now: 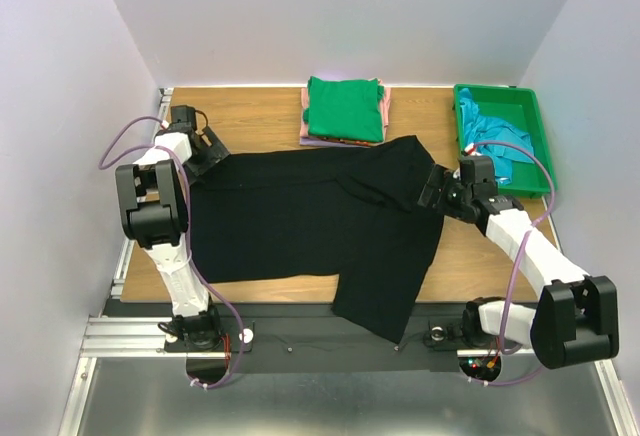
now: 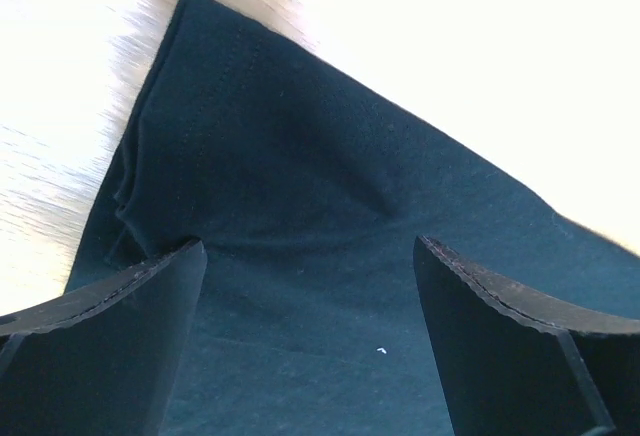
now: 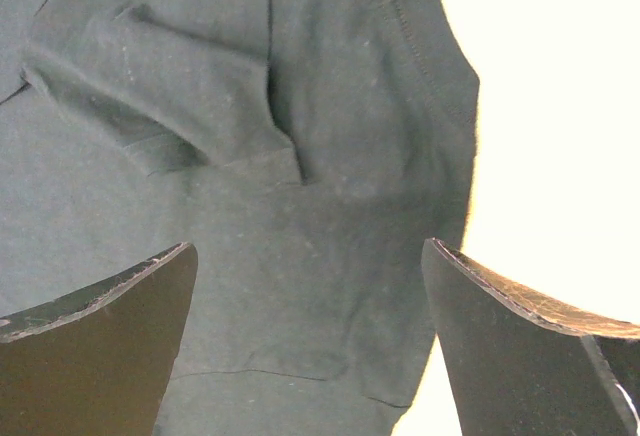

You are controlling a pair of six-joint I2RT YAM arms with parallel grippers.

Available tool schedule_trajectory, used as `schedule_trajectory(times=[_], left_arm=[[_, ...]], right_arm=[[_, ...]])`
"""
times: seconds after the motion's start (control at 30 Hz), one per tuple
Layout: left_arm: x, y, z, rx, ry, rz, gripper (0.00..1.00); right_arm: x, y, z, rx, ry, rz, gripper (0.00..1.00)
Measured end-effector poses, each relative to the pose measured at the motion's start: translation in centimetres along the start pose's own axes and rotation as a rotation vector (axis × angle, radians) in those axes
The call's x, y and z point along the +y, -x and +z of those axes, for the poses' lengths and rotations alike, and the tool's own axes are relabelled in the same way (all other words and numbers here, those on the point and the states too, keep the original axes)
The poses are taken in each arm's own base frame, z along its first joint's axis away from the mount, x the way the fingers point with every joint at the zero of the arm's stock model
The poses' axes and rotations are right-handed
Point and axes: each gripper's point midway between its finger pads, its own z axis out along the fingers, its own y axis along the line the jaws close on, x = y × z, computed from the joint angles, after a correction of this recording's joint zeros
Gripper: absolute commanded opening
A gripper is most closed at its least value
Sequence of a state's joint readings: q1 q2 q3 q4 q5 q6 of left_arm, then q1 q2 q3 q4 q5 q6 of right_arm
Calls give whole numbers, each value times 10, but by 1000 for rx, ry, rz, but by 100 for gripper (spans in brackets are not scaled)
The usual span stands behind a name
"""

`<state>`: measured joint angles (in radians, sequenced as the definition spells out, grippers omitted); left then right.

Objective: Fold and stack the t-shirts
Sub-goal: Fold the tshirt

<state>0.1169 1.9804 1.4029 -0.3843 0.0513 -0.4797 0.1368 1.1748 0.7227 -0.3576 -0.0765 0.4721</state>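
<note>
A large black t-shirt [image 1: 310, 216] lies spread across the middle of the table, its near right part hanging over the front edge. My left gripper [image 1: 208, 151] hovers open over the shirt's far left corner. In the left wrist view the left gripper [image 2: 308, 256] has black cloth [image 2: 300, 156] below its spread jaws and nothing pinched. My right gripper [image 1: 436, 188] stands open at the shirt's right edge. In the right wrist view the right gripper [image 3: 310, 261] is above a folded sleeve [image 3: 170, 106]. A folded green t-shirt [image 1: 345, 108] tops a pink one [image 1: 385, 106] and a lilac one [image 1: 320, 142].
A green plastic tray [image 1: 535, 116] stands at the back right with a crumpled teal t-shirt [image 1: 495, 136] in it. Purple cables loop from both arms. White walls close in the table on three sides. Bare wood shows at the back left and front right.
</note>
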Motion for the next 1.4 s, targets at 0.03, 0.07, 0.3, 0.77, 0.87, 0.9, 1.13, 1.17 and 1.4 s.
schedule_trajectory(times=[0.03, 0.07, 0.3, 0.77, 0.87, 0.9, 1.13, 1.17, 1.4], left_arm=[[2, 2, -1, -5, -2, -7, 98], [4, 4, 0, -8, -4, -12, 98], [5, 4, -6, -18, -16, -24, 98], [-14, -6, -107, -217, -86, -36, 98], [-20, -23, -100, -197, -100, -20, 98], [-20, -28, -96, -183, -99, -16, 98], [-11, -55, -44, -76, -57, -10, 98], [-9, -60, -35, -55, -49, -9, 98], [-26, -44, -17, -77, -86, -7, 98]], right_arm=[[0, 0, 0, -1, 2, -2, 100], [1, 1, -1, -4, 3, -2, 100], [6, 6, -8, -29, 26, -6, 100], [18, 17, -18, -80, 86, -15, 100], [21, 23, -14, -77, 84, -15, 100], [22, 26, -10, -73, 82, -15, 100], [21, 45, 25, -67, 27, -2, 100], [19, 45, 28, -66, 18, 0, 100], [6, 34, 52, -21, -41, 21, 100]])
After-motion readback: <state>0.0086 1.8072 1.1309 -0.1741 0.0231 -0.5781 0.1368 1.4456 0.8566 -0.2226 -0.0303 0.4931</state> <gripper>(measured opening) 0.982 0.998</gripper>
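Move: The left hand is at the black t-shirt's surface; the patch it goes for lies about 5 cm back and 5 cm to its right, the shirt's upper-left corner some 4 cm ahead and 6 cm left. For the right hand, hovering about 4 cm above the cloth, the shirt's upper-right corner is roughly 17 cm ahead and 3 cm left; the folded stack sits 26 cm ahead, 20 cm left, and the green bin 18 cm ahead, 18 cm right. Open fingertips of the left hand lift off the shirt near its corner, rise some 10 cm while swinging back and right, come down on the cloth farther in, then slide about 3 cm forward over it. The right hand, also open, first rises 3 cm, then reaches about 6 cm forward over the shirt towards its upper-right corner, sinking as it goes. ##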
